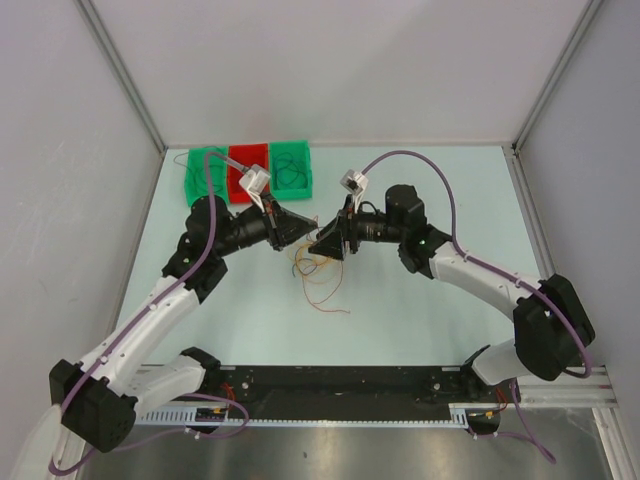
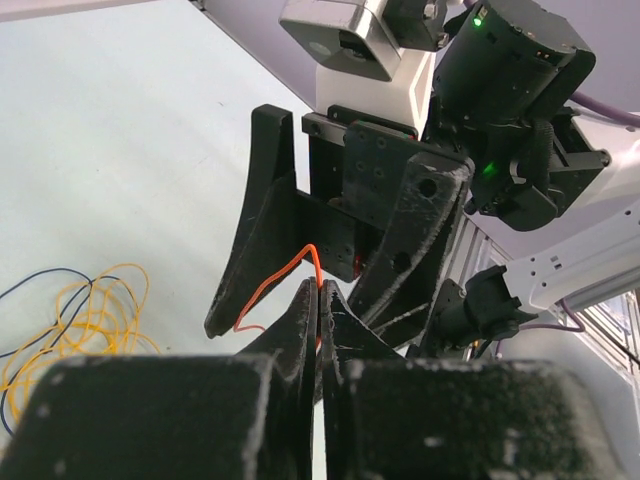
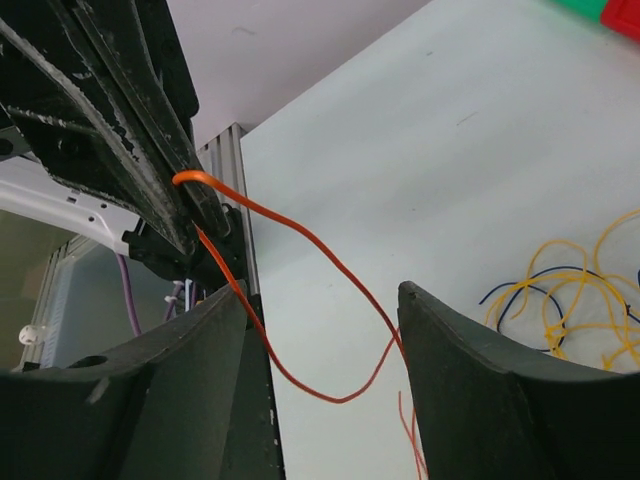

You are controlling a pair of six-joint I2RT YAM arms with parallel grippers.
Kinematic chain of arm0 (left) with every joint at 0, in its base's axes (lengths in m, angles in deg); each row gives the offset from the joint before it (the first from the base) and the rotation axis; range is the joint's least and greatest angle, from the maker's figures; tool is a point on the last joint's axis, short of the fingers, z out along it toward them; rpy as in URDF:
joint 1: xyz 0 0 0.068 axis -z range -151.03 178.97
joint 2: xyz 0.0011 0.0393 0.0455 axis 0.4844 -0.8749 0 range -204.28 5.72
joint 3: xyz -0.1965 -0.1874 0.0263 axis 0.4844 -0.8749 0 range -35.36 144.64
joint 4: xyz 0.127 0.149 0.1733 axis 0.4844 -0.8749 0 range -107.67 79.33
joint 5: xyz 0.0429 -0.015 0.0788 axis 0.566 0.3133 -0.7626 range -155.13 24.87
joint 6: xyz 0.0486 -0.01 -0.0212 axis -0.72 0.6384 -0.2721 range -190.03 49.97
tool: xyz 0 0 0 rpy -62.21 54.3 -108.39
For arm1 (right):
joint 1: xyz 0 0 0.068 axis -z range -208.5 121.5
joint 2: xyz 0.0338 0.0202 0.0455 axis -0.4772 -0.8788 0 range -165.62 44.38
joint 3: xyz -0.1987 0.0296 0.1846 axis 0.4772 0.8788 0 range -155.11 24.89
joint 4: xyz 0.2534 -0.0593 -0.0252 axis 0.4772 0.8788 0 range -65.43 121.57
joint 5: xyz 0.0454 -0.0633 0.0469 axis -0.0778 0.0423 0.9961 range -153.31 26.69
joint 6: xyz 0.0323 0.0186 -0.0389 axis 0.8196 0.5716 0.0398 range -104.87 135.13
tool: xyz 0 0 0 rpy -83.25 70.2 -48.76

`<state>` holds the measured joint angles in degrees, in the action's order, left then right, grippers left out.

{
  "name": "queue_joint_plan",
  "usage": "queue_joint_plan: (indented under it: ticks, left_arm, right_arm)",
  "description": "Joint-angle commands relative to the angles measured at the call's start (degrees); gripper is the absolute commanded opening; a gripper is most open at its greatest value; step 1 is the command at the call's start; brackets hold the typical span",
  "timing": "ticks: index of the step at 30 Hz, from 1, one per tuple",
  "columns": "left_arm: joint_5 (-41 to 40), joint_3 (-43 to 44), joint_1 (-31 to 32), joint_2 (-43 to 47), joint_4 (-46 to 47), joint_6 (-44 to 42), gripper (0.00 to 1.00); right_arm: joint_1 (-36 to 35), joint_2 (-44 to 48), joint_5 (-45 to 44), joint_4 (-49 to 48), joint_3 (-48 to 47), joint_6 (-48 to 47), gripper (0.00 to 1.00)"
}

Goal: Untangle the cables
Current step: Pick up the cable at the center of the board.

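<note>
The cables [image 1: 316,272] lie as a loose tangle of yellow, orange and dark wires on the table, just in front of both grippers. My left gripper [image 1: 300,233] [image 2: 322,292] is shut on one orange cable [image 2: 276,276], pinched at its fingertips and held above the table. My right gripper [image 1: 322,245] [image 3: 320,295] faces it tip to tip with its jaws open. The orange cable [image 3: 312,242] loops down between its two fingers [image 3: 470,380], which are apart from it. In the left wrist view, yellow and blue cables [image 2: 82,322] lie at the lower left.
Three bins stand in a row at the back left: a green bin [image 1: 205,172], a red bin [image 1: 247,168] and another green bin [image 1: 293,167], some with wires inside. Grey walls enclose the table on three sides. A black rail [image 1: 340,380] runs along the near edge.
</note>
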<state>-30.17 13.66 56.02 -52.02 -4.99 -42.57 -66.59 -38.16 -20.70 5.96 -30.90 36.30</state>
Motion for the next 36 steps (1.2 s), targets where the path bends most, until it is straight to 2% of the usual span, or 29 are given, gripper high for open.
queue_joint_plan:
  ticks: [1, 12, 18, 21, 24, 25, 26, 27, 29, 30, 31, 32, 34, 36]
  left_arm:
    - [1.69, 1.96, 0.29, -0.18, 0.22, -0.74, 0.0]
    - [1.87, 1.96, 0.2, -0.62, 0.39, -0.48, 0.0]
    - [1.78, 1.96, 0.29, -0.36, 0.13, -0.48, 0.0]
    - [1.69, 2.22, 0.29, -0.27, -0.66, -0.66, 0.01]
    - [-0.4, 3.63, 0.29, -0.01, -4.25, -1.62, 0.2]
    - [-2.07, 4.24, 0.29, 0.25, -8.7, -2.75, 0.3]
    - [-3.83, 5.55, 0.29, 0.52, -11.01, -3.55, 0.36]
    - [-8.28, 6.09, 0.29, 0.87, -13.21, -4.95, 0.42]
    - [-12.61, 6.62, 0.29, 2.88, -18.23, -6.45, 0.6]
    - [-17.25, 6.53, 0.29, 3.76, -20.85, -7.15, 0.85]
    - [-21.38, 6.36, 0.29, 5.95, -22.44, -7.16, 0.95]
    - [-24.56, 6.1, 0.29, 7.01, -23.59, -6.99, 1.0]
    - [-30.18, 5.31, 0.2, 8.95, -25.7, -8.04, 1.0]
    - [-32.14, 4.69, 0.2, 10.71, -27.37, -8.82, 1.0]
  right_arm:
    - [-0.32, -0.42, 1.69, -2.66, -3.01, -0.25, 0.59]
    - [-0.76, -1.66, 2.39, -2.92, -3.36, 0.71, 0.27]
    - [-0.94, -2.18, 1.95, -4.15, -3.36, 1.77, 0.01]
    - [-1.03, -2.18, 1.69, -4.5, -3.36, 2.74, 0.0]
    - [-1.11, -1.83, 1.25, -4.59, -3.36, 3.18, 0.0]
    - [-1.11, -1.48, 0.81, -4.59, -3.36, 3.18, 0.0]
    - [-1.11, -1.22, 0.55, -4.42, -3.45, 3.09, 0.0]
    - [-1.2, -1.04, 0.37, -4.16, -3.71, 3.0, 0.0]
    - [-1.11, -0.34, -1.03, -2.66, -4.24, 2.39, 0.0]
    - [-1.11, -0.08, -1.39, -1.79, -4.76, 2.04, 0.0]
    - [-1.11, 0.1, -2.35, -1.34, -5.11, 1.77, 0.0]
    - [-1.11, 0.45, -2.97, -0.9, -5.47, 1.42, 0.0]
    - [-1.03, 0.63, -4.45, 0.15, -6.61, 1.16, 0.0]
    - [-0.94, 0.72, -5.69, 1.38, -7.49, 0.8, 0.0]
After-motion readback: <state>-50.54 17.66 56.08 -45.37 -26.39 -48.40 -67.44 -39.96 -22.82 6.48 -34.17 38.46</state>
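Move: The stretch of orange-red cable to be gripped hangs between the right hand's open fingertips, only about 1 cm to their left. The left hand's shut tips hold the same cable some 4 cm above the right hand and about 1 cm left of it. From the left hand, then, that stretch is roughly 4 cm below, straight under. The yellow-and-blue tangle on the table lies about 9 cm ahead of the right hand and some 24 cm below. The right fingers close from wide and pinch the hanging cable just under the left grip, the hand edging barely 1 cm left. Only after they are shut does the left hand, having sunk a little, open wide, let go and draw back leftwards about 5 cm, turning some 20 degrees counter-clockwise; the right keeps its pinch and starts to lift. ##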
